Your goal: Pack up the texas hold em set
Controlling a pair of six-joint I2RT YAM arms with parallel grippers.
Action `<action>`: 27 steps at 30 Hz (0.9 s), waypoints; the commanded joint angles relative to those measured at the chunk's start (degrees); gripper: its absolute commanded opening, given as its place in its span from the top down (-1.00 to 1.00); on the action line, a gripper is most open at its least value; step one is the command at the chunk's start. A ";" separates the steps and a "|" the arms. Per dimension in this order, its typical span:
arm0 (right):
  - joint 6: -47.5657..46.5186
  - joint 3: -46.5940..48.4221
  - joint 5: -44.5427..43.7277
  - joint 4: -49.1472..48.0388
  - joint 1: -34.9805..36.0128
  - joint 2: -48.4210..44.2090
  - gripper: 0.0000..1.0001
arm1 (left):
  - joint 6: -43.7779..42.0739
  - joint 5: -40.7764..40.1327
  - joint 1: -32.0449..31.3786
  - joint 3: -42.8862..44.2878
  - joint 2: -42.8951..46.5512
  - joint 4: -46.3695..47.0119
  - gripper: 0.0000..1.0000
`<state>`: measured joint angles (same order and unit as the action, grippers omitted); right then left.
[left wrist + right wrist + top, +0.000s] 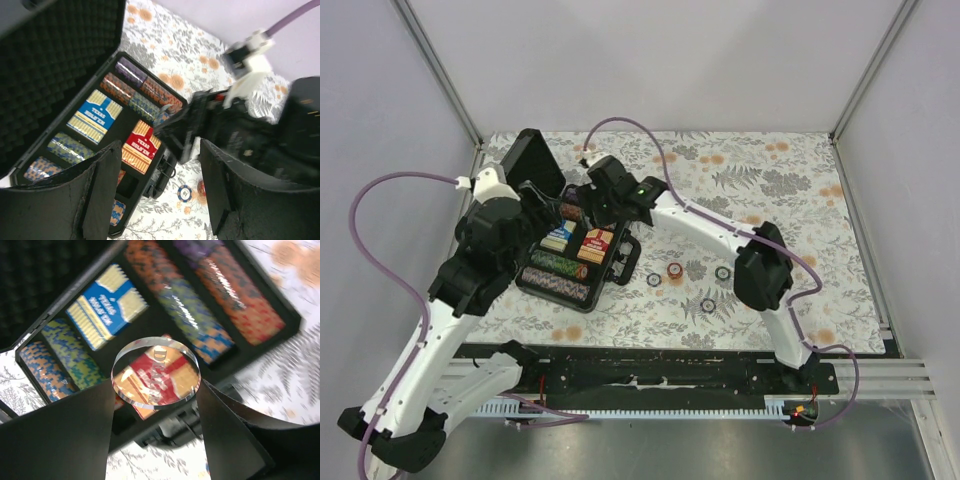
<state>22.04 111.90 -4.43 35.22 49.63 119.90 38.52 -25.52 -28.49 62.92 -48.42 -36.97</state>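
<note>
The black case (552,296) of the texas hold em set lies open left of centre, with its foam lid (535,160) raised at the back. It holds rows of coloured chips (200,310), a blue deck (107,307) and a red deck (141,146). My right gripper (156,390) hovers over the case, shut on a clear round disc marked DEALER (156,372). My left gripper (159,150) is open and empty above the case's left side. Several loose chips (674,271) lie on the cloth right of the case, a blue one (184,192) among them.
A floral cloth (770,190) covers the table, and grey walls enclose it on three sides. Both arms crowd over the case, with the right arm's wrist (240,130) close in front of my left fingers. Purple cables (380,250) loop beside each arm.
</note>
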 commanded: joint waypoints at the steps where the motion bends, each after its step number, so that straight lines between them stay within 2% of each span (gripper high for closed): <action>1: -7.00 8.06 -0.05 -4.72 4.33 6.83 -0.21 | -1.79 -7.00 -0.16 5.89 2.10 -5.20 -0.40; 12: -14.83 15.10 -4.36 -14.65 9.08 16.41 -0.22 | -1.17 -6.12 -0.25 6.96 4.65 -8.91 -0.40; 19: -16.68 17.65 -7.35 -14.83 9.52 19.85 -0.25 | -1.43 -5.86 -0.25 6.70 4.57 -9.26 -0.40; 27: -17.03 18.62 -5.95 -15.27 9.53 22.22 -0.32 | -1.52 -5.95 -0.16 6.69 4.04 -9.26 -0.40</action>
<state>6.09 127.24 -10.20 23.24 59.05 140.90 38.28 -29.98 -28.49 68.10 -44.18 -46.70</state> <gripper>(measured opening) 0.684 0.700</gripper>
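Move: The right hand, already holding the clear dealer disc, has the blue Texas Hold'em deck about 14 cm to its left, 1 cm ahead and 13 cm below. At that height, the red deck lies some 4 cm left and 1 cm back of the hand, the far chip rows about 8 cm ahead and 8 cm left, and the green chip row 14 cm left and 7 cm back. From the empty left hand the blue deck is roughly 9 cm ahead, 6 cm left and 27 cm below. Swinging left across the open case from the red deck, the right hand travels about 12 cm and sinks about 7 cm towards the blue deck, dipping back a little on the way and coming forward again. Its wrist turns counter-clockwise and tips slightly up, and its fingers keep hold of the dealer disc. The open, empty left hand backs off left and upward, then settles slightly. ##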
